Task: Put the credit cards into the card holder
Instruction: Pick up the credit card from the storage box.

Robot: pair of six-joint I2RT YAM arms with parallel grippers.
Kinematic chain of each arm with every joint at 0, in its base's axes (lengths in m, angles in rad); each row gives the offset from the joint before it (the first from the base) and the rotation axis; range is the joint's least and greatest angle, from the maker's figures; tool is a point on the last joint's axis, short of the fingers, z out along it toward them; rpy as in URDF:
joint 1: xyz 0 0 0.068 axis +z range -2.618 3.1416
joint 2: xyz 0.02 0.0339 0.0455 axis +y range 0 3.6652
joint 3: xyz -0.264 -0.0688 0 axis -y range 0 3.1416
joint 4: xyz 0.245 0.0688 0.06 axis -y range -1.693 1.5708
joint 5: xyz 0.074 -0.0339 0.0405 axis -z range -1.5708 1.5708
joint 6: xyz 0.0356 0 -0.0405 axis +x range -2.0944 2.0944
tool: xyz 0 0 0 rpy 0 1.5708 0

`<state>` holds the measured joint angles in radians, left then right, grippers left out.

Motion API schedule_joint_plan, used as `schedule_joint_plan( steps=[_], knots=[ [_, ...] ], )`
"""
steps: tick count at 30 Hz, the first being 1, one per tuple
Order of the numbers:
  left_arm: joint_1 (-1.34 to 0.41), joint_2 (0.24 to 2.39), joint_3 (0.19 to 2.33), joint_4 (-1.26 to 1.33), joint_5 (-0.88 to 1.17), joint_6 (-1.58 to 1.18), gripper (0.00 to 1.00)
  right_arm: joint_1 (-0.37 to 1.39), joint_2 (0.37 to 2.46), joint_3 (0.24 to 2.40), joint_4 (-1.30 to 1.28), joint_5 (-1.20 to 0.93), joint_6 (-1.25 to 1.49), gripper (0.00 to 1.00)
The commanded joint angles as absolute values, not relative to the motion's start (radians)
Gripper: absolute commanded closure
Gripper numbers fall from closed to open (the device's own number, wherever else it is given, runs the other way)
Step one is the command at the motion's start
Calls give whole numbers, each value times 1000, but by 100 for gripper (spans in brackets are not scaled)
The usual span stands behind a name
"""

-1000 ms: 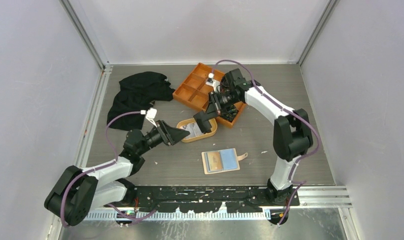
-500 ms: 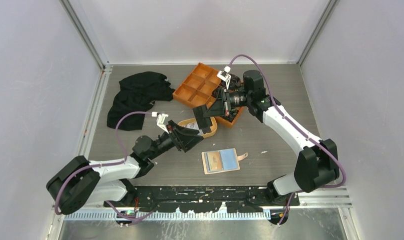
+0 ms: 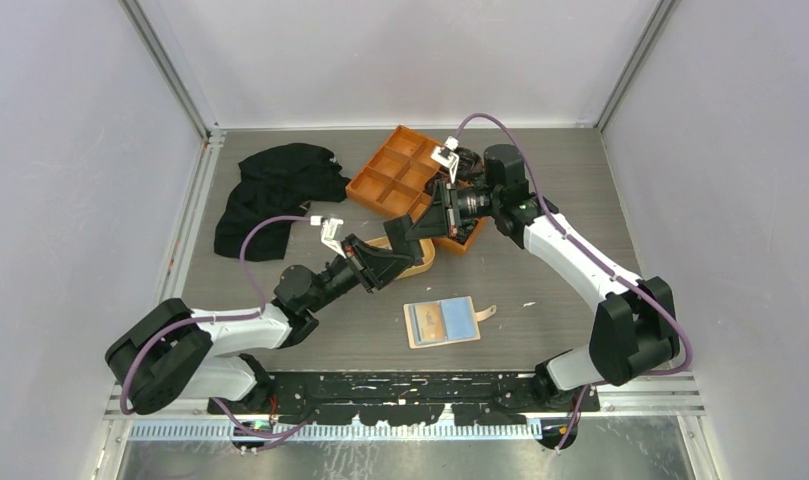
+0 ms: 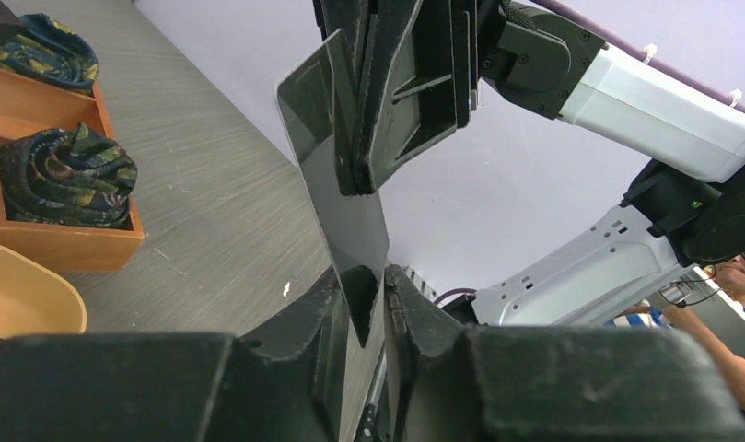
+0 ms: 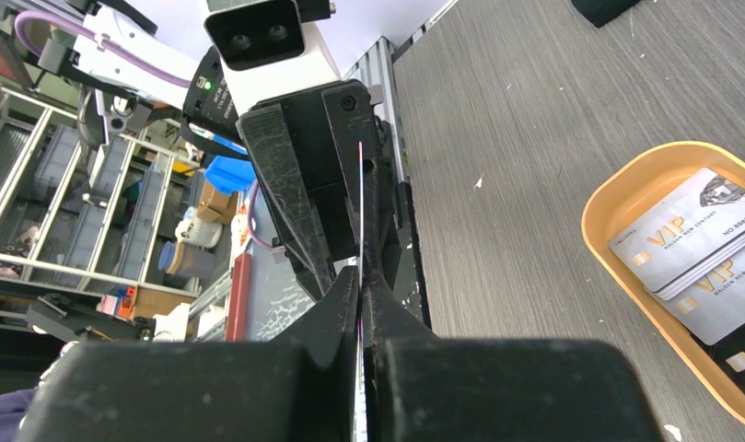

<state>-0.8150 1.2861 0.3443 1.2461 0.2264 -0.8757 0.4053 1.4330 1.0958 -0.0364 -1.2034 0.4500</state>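
My right gripper [image 5: 361, 274] is shut on a black credit card [image 5: 361, 198], seen edge-on there, and holds it in the air above the oval dish. My left gripper [image 4: 366, 281] faces it from below. Its jaws stand narrowly open round the card's [image 4: 345, 207] lower corner, with a slit of daylight beside the right finger. Overhead, the two grippers [image 3: 398, 258] [image 3: 404, 232] meet tip to tip. More credit cards [image 5: 691, 249], white with VIP print, lie in the dish. The beige card holder [image 3: 442, 321] lies open on the table, a light blue card in it.
The oval orange dish [image 3: 423, 262] sits under the grippers. Behind it is the orange divided tray [image 3: 390, 170] with rolled dark fabric [image 4: 66, 175] in its near compartments. A black cloth [image 3: 275, 190] lies at the back left. Grey walls enclose the table.
My left gripper has moved right and up to the card and narrowed its jaws round it. My right arm lifted the card higher above the dish.
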Motion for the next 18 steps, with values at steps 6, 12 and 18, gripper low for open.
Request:
schedule_joint_plan(
  steps=[6,12,18],
  knots=[
    [-819,1261,361,1317,229,-835,100,423,1365,1121,-166,-1224,238,90],
    [-812,1149,304,1133,303,-653,100,416,1343,1206,-529,-1230,-203,28],
    [-810,1047,351,839,420,-526,100,418,1327,1136,-575,-1276,-351,0]
  ],
)
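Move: Between the two hands is the black credit card, already pinched by the right: its middle lies about 4 cm ahead of the left hand and 2 cm above it, and 3 cm left and 1 cm back of the right hand, level with it. From the left hand, the storage box is some 10 cm ahead, 2 cm left and 20 cm below; the open card holder is about 6 cm back, 9 cm right and 21 cm below. Closing first, the left fingers shut on the near end of the credit card while the right hand still grips it; only then do the right fingers spring wide open. The right hand draws some 4 cm back, to the right and slightly down, rolling roughly 20 degrees, as the left, keeping its pinch, eases about 3 cm back and a little down and left, its wrist turning some 15 degrees. ##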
